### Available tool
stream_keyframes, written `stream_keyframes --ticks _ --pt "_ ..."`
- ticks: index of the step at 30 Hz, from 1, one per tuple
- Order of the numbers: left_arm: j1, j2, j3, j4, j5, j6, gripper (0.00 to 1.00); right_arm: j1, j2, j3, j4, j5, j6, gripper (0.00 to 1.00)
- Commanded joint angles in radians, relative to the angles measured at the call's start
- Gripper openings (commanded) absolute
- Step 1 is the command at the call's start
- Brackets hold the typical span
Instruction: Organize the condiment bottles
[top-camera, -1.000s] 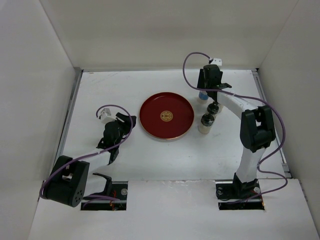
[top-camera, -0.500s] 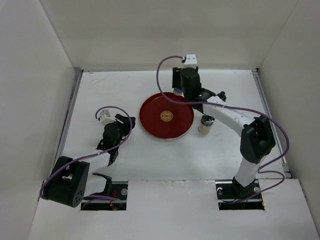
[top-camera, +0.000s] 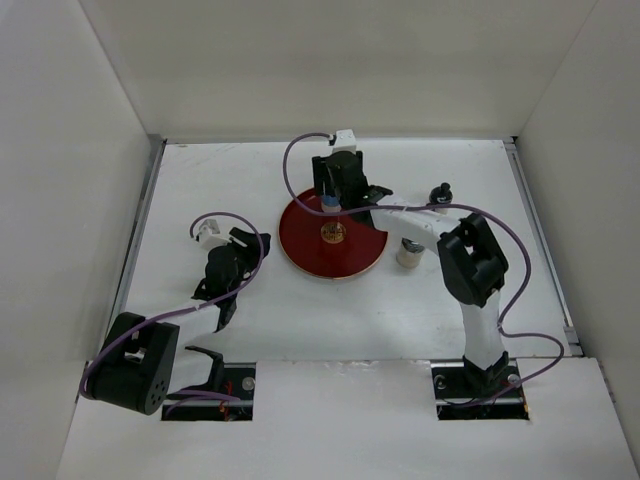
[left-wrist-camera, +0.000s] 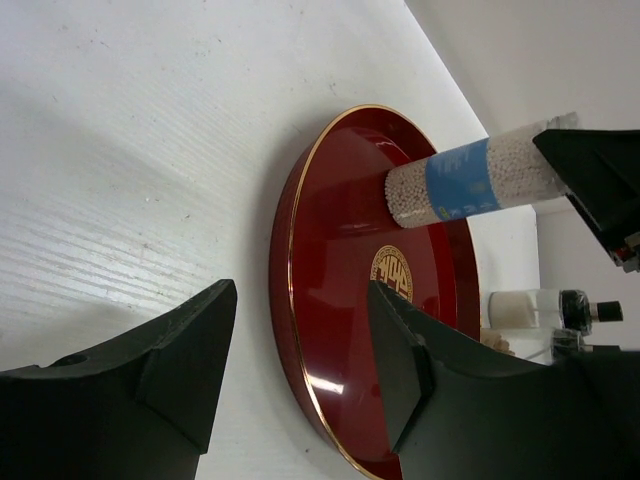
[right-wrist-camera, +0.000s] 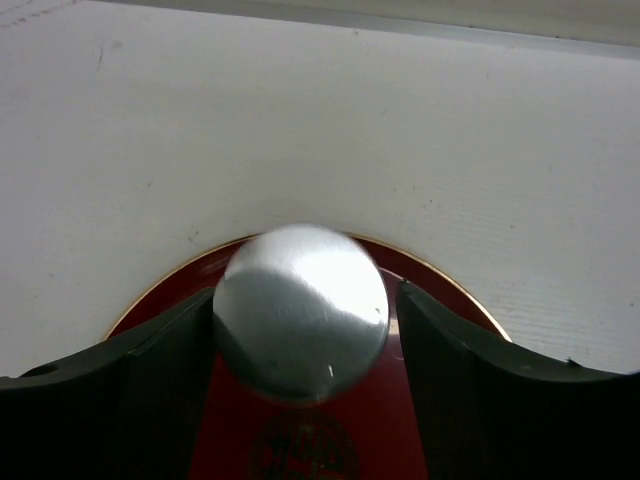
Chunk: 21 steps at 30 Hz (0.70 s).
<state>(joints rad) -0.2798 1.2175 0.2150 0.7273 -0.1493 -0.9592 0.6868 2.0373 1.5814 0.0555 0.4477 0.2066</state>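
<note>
The tall pale bottle (top-camera: 329, 204) with a blue band stands upright on the back part of the round red tray (top-camera: 303, 246). In the left wrist view the tall bottle (left-wrist-camera: 455, 183) has its base on the tray (left-wrist-camera: 330, 250). My right gripper (top-camera: 331, 196) is straight above it, open, its fingers on either side of the grey cap (right-wrist-camera: 300, 308), with a thin gap at the right finger (right-wrist-camera: 450, 340). Two short bottles with black tops stand right of the tray, one (top-camera: 408, 250) near its rim and one (top-camera: 438, 193) further back. My left gripper (top-camera: 228, 264) is open and empty, left of the tray.
White walls close in the table on the left, back and right. My right arm (top-camera: 420, 222) stretches across from the right over the short bottle by the tray. My left fingers (left-wrist-camera: 180, 350) frame the tray's near rim.
My right arm has carried the tall bottle from the back right leftward onto the tray, and its jaws have widened around the cap. The left arm has not moved.
</note>
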Motion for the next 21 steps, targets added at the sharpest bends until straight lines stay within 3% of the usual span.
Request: stream_keyframes --ticks 1,3,6,10,14,18,21 --pt "0.003 -0.021 -0.002 0.06 0.01 -0.009 0.53 0.001 -0.035 0.049 0.101 -0.006 0.027 0.82" --pt "-0.005 -0.016 0.001 0.06 0.004 -0.004 0.53 0.001 -0.063 0.029 0.106 -0.006 0.027 0.92" --pt "0.006 -0.019 -0.002 0.06 0.011 -0.01 0.53 0.003 -0.156 -0.013 0.11 -0.001 0.022 1.0" --pt "0.006 -0.021 -0.002 0.06 0.008 -0.009 0.53 0.003 -0.371 -0.159 0.118 0.019 0.017 1.0" --pt "-0.002 -0.033 -0.002 0.055 0.001 -0.004 0.53 -0.007 -0.664 -0.429 0.093 0.12 0.036 1.0" --pt "0.003 -0.023 0.003 0.052 0.013 -0.01 0.54 -0.017 -0.909 -0.653 -0.104 0.294 0.131 1.0" --pt "-0.008 -0.007 0.011 0.05 0.004 -0.006 0.54 -0.019 -1.0 -0.748 -0.279 0.306 0.22 1.0"
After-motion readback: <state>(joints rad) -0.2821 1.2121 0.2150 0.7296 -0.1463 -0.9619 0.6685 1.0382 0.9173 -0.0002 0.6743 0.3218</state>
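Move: My right hand is around the lid of the blue-labelled bottle, whose middle is about 6 cm below, standing on the red plate; the plate's centre lies some 6 cm back and 13 below. The near dark-capped bottle waits about 19 cm to the right and 15 back, 8 lower. The middle dark-capped bottle is 23 right and 7 back, the pump-topped one 28 right and 2 back. From my left hand the near bottle lies about 36 cm right, almost level. I spread my right fingers fully to free the blue-labelled bottle's lid, rise nearly straight up off it, then sweep quickly back and to the right, about 16 cm back and 18 across, towards the near dark-capped bottle. I crest some 15 cm higher and just begin to dip, tipping the fingers up and turning them clockwise, about 15 degrees each. ##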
